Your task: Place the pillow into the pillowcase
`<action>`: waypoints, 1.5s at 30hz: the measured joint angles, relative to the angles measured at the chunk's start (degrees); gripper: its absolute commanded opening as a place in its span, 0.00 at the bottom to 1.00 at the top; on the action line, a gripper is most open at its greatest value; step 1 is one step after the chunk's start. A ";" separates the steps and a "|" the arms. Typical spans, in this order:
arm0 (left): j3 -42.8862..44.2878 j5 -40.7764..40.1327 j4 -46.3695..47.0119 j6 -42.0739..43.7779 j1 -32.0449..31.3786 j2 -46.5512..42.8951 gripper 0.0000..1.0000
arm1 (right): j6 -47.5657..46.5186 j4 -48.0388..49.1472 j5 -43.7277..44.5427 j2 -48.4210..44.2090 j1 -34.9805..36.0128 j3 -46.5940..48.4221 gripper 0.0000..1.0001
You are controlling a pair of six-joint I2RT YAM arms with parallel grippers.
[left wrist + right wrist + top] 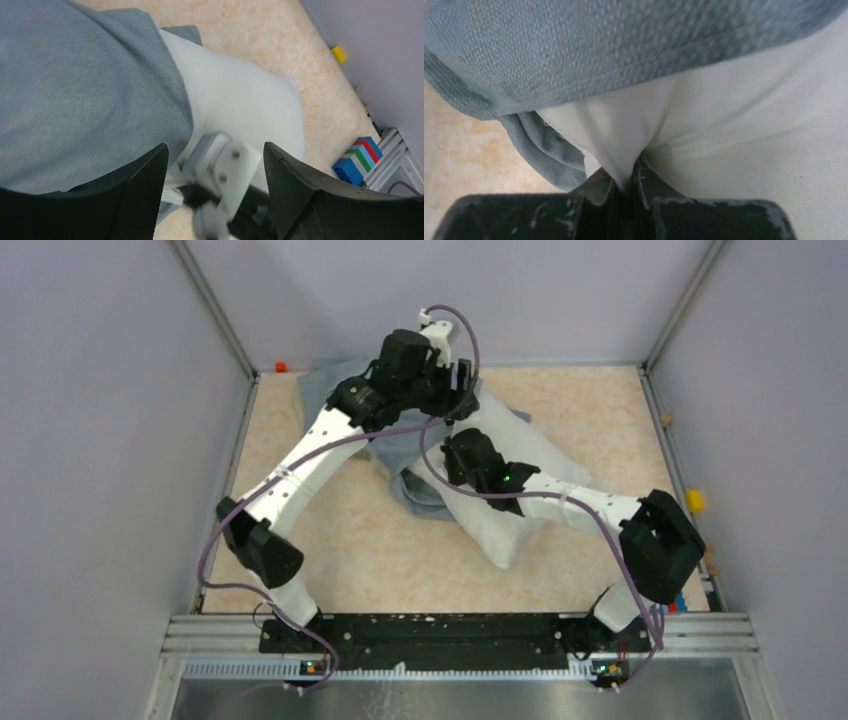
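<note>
The white pillow [505,530] lies diagonally mid-table, its far end covered by the grey-blue pillowcase [322,388]. My right gripper [455,455] is shut on a pinched fold of the pillow [734,150] just below the pillowcase hem [624,75]; the fold sits between its fingertips [626,177]. My left gripper [462,395] hovers over the pillow's far end. In the left wrist view it [215,170] is open and holds nothing, with the pillowcase [85,95] to the left, the pillow [240,105] ahead and the right arm's wrist below between its fingers.
Grey walls and metal posts close in the beige table [350,550] on three sides. A yellow block [694,501] and a red block [281,367] lie at the edges. Stacked coloured blocks [357,160] and a yellow block [339,53] sit by the right wall.
</note>
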 measured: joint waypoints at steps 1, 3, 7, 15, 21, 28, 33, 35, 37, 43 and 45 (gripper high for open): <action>-1.95 -1.33 1.33 -0.15 0.00 -2.32 0.76 | 0.76 -0.81 -1.88 -0.42 -0.92 0.22 0.00; -6.64 -5.09 3.19 -0.52 0.00 -7.87 0.74 | 2.54 -2.38 -5.42 -0.59 -2.34 0.94 0.00; -20.15 -12.61 5.75 -3.13 0.50 -20.90 0.70 | 5.29 -4.74 -10.88 -0.59 -4.63 2.93 0.00; -47.98 -14.14 25.92 -12.52 2.16 -31.80 0.82 | 5.51 -8.55 -19.02 0.72 -4.87 4.44 0.00; -55.58 -16.06 36.04 -19.34 2.56 -33.16 0.89 | 6.64 -9.38 -21.33 1.29 -5.35 4.72 0.00; -60.85 -12.52 44.41 -16.68 4.26 -39.36 0.94 | 5.25 -9.35 -22.88 1.31 -5.40 4.76 0.00; -57.11 -6.75 42.88 -12.61 6.03 -40.79 0.94 | 8.63 -7.58 -23.12 1.51 -7.21 4.74 0.00; -55.36 -4.74 42.32 -11.61 6.25 -40.83 0.95 | 10.01 -6.78 -23.32 1.79 -7.96 4.74 0.00; -54.45 -3.74 41.90 -11.13 6.34 -40.96 0.96 | 11.10 -5.99 -23.50 2.29 -8.28 4.74 0.00; -54.64 -12.57 34.25 -12.20 6.43 -45.77 0.96 | 15.15 -5.03 -27.36 3.08 -10.29 4.79 0.00; -55.04 -17.68 31.34 -13.20 6.45 -48.59 0.96 | 17.27 -4.76 -30.08 3.08 -12.09 4.83 0.00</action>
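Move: The pillowcase's mouth edge lies about 4 cm ahead of the empty left hand, 6 cm to its left and 17 cm below. The pillow's middle is roughly 10 cm to the left hand's right, 5 cm back and 24 cm below. From the right hand, already pinching the pillow's end, that mouth edge is some 8 cm ahead, 2 cm left and about level, and the pillow's middle about 13 cm right, level ahead/back, 7 cm below. The left hand, already clear of the cloth, opens wider and swings about 16 cm left and some 7 cm back, away from the mouth edge, first rising slightly, then dipping and climbing again on the way, while its wrist turns counter-clockwise and its fingers tip up. The right hand keeps its closed pinch on the pillow's end beside the mouth, easing a couple of centimetres back and left and then forward again to about where it began, as its fingers tip down and its left side rises, each by some 20 degrees. ##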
